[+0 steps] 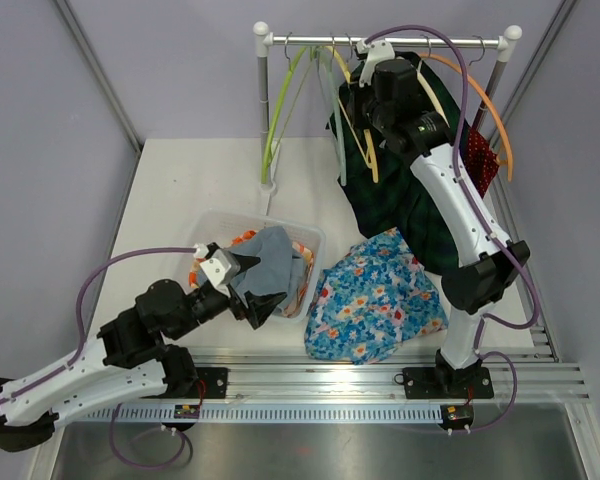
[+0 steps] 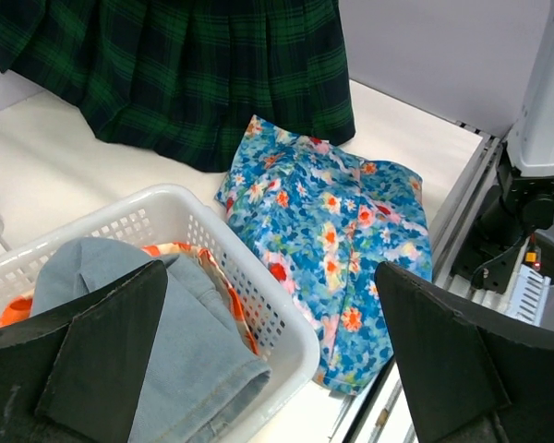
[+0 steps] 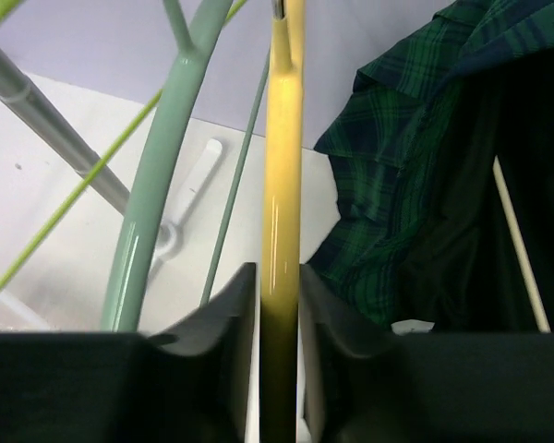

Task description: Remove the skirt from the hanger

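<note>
A dark green plaid skirt (image 1: 400, 195) hangs from a yellow hanger (image 1: 367, 145) on the white rack rail (image 1: 450, 42) at the back. My right gripper (image 1: 365, 80) is up at the rail, shut on the yellow hanger (image 3: 282, 138); its jaws (image 3: 279, 277) clamp the hanger's arm, with the skirt (image 3: 415, 185) right beside them. My left gripper (image 1: 255, 287) is open and empty, high over the laundry basket (image 1: 215, 220). In the left wrist view the gripper (image 2: 270, 277) spans the basket's corner (image 2: 286, 332), and the skirt's hem (image 2: 212, 83) shows at the far side.
A blue floral garment (image 1: 375, 295) lies on the table right of the basket. The basket holds a denim piece (image 2: 166, 341) over orange cloth. Mint (image 3: 157, 185), lime (image 3: 65, 212) and orange (image 1: 492, 115) hangers and a red cloth (image 1: 480, 160) hang on the rack.
</note>
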`<move>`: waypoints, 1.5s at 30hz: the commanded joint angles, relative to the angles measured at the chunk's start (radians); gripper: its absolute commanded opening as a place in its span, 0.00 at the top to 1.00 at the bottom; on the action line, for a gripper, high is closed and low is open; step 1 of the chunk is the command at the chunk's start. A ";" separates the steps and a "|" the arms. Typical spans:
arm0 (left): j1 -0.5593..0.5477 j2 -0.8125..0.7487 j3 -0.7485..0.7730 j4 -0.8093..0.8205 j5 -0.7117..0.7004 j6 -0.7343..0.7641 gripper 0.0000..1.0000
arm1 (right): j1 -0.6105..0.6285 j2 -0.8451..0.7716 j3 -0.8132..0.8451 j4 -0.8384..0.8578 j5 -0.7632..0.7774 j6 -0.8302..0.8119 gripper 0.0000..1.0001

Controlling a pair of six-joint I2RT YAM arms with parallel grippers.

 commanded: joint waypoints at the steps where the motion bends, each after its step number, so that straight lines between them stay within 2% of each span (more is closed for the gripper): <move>1: -0.004 0.050 -0.007 0.113 0.027 0.068 0.01 | 0.009 -0.063 -0.028 0.035 0.009 -0.056 0.65; 4: -0.002 0.137 -0.010 0.180 0.117 0.155 0.01 | 0.009 -0.125 -0.077 0.029 0.022 -0.107 0.41; 5: -0.002 0.163 -0.009 0.200 0.158 0.184 0.01 | 0.009 -0.178 -0.099 0.029 0.022 -0.142 0.24; 8: -0.002 0.307 0.017 0.266 0.305 0.343 0.01 | 0.009 -0.319 -0.233 0.017 -0.044 -0.249 0.01; 12: -0.010 0.525 0.098 0.265 0.451 0.483 0.01 | 0.007 -0.520 -0.465 -0.023 -0.156 -0.424 0.01; 13: -0.011 0.623 0.145 0.251 0.500 0.511 0.01 | 0.007 -0.559 -0.557 -0.035 -0.172 -0.455 0.00; 15: -0.019 0.718 0.195 0.227 0.521 0.574 0.01 | 0.004 -0.666 -0.642 -0.072 -0.262 -0.572 0.01; 17: -0.021 0.804 0.268 0.205 0.537 0.606 0.01 | -0.017 -0.730 -0.760 -0.112 -0.311 -0.621 0.00; 18: -0.021 0.896 0.291 0.191 0.539 0.623 0.01 | -0.057 -0.781 -0.819 -0.142 -0.393 -0.629 0.01; 22: -0.019 1.108 0.408 0.162 0.551 0.605 0.01 | -0.135 -0.879 -0.967 -0.123 -0.532 -0.572 0.00; 26: -0.025 1.269 0.474 0.151 0.580 0.472 0.01 | -0.232 -0.942 -1.071 -0.057 -0.520 -0.482 0.01; 30: -0.047 1.357 0.439 0.243 0.561 0.381 0.01 | -0.339 -0.927 -1.131 0.030 -0.426 -0.377 0.01; 34: -0.062 1.440 0.428 0.292 0.466 0.309 0.01 | -0.431 -0.930 -1.191 0.089 -0.507 -0.299 0.00; 37: -0.065 1.489 0.428 0.317 0.424 0.278 0.13 | -0.470 -0.964 -1.211 0.097 -0.514 -0.288 0.01; 40: -0.076 1.529 0.434 0.338 0.378 0.264 0.41 | -0.494 -0.993 -1.232 0.109 -0.540 -0.277 0.00; 41: -0.080 1.532 0.436 0.343 0.357 0.263 0.52 | -0.502 -0.996 -1.234 0.107 -0.543 -0.277 0.00; 42: -0.085 1.530 0.433 0.350 0.337 0.260 0.71 | -0.517 -0.999 -1.236 0.106 -0.548 -0.276 0.00; 45: -0.102 1.468 0.399 0.401 0.282 0.277 1.00 | -0.539 -1.004 -1.236 0.107 -0.566 -0.270 0.00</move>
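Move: The blue floral skirt lies on the table about 28 cm to the left hand's right, 6 cm ahead and 27 cm below; the basket stands some 14 cm ahead of that hand, 3 cm to its left and 24 cm below. The right hand already has the yellow hanger at the rail, which runs about 7 cm ahead of it and 7 cm above. From there the floral skirt is roughly 29 cm back, 7 cm right and 37 cm below, the hanging plaid skirt around 6 cm right, 3 cm back and 12 cm below. The left fingers end up pinching the floral skirt left of its middle: wide open, the hand swings some 23 cm right and 26 cm down, tipping its fingers about 40 degrees downward, and closes only once down at the cloth. Meanwhile the right fingers open, let go of the yellow hanger and withdraw about 20 cm back, 18 cm right and 14 cm down, past the plaid skirt, staying open. ##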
